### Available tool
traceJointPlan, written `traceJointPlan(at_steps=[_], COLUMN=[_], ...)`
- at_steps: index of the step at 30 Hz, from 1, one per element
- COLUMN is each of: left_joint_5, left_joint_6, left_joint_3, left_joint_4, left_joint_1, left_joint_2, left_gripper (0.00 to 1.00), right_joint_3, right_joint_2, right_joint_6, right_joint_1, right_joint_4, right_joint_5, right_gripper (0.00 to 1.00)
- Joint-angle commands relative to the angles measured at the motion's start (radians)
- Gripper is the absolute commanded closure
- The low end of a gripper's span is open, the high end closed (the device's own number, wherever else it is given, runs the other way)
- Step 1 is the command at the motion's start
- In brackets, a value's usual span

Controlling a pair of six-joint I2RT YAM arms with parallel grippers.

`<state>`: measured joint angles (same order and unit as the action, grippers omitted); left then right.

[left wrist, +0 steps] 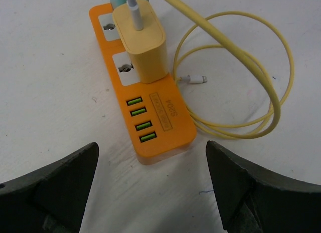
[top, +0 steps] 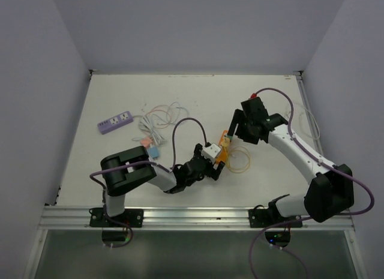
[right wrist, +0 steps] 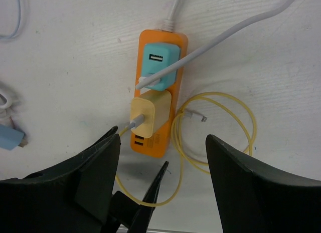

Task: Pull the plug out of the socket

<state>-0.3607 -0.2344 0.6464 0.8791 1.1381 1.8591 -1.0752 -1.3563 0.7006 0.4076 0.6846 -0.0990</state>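
Observation:
An orange power strip (left wrist: 175, 130) lies on the white table, also in the top view (top: 223, 149) and the right wrist view (right wrist: 150, 148). A yellow plug (left wrist: 143, 42) with a yellow cord sits in it. Beside it sits a teal plug (right wrist: 158, 65). A yellow cable (left wrist: 241, 92) coils next to the strip. My left gripper (left wrist: 153, 178) is open and empty just short of the strip's USB end. My right gripper (right wrist: 163, 158) is open and empty above the strip, over the yellow plug (right wrist: 150, 112).
A purple power strip (top: 115, 122) with tangled white cables (top: 159, 120) lies at the back left. Pink and blue adapters (top: 149, 147) lie near the left arm. Grey walls stand along the table's left, right and far edges.

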Motion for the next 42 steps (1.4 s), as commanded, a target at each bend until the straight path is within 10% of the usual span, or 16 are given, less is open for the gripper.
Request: traceJointPlan(at_steps=[1, 14, 24, 32, 42], left_joint_5=[-0.067, -0.119, -0.112, -0.11, -0.115], left_joint_6=[0.033, 0.037, 0.029, 0.035, 0.029], left_joint_3=[0.056, 0.151, 0.141, 0.145, 0.148], left_joint_4=[0.127, 0.143, 0.139, 0.123, 0.106], left_joint_1=[0.014, 0.017, 0.017, 0.015, 0.015], left_joint_2=[0.054, 0.166, 0.201, 0.218, 0.219], left_gripper=[0.09, 0.19, 0.5, 0.57, 0.59], right_joint_3=[-0.051, -0.066, -0.089, -0.114, -0.098], right_joint_2=[-0.021, -0.078, -0.165, -0.239, -0.274], right_joint_6=[0.036, 0.077, 0.138, 0.175, 0.183], right_joint_1=[0.019, 0.045, 0.094, 0.117, 0.129], right_joint_4=[0.023, 0.035, 0.033, 0.012, 0.006], right_joint_5=[-0.045, -0.094, -0.123, -0.12, -0.122], right_gripper=[0.27, 0.27, 0.26, 0.28, 0.55])
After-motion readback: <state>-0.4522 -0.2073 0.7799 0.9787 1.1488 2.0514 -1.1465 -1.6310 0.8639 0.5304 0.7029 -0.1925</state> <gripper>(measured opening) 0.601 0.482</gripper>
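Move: The yellow plug I mean to take stands in the orange socket, level ahead of my right hand, about 3 cm to its left and 7 cm below; the teal plug is 4 cm farther out from the yellow one and about 2 cm to its right. From my left hand the socket's near end is 3 cm ahead, 3 cm right and 2 cm lower, the yellow plug about 7 cm ahead and 4 cm right. The yellow cable coil lies about 10 cm right of my left hand. I slide my left hand some 3.5 cm forward-right, sinking slightly, and shut its fingers across the sides of the socket's near end, then hold still there. Meanwhile my right hand sinks about 6 cm and shifts 3 cm left over the yellow plug, its fingers tipping about 10 degrees steeper; near the bottom they begin closing on either side of the plug. ##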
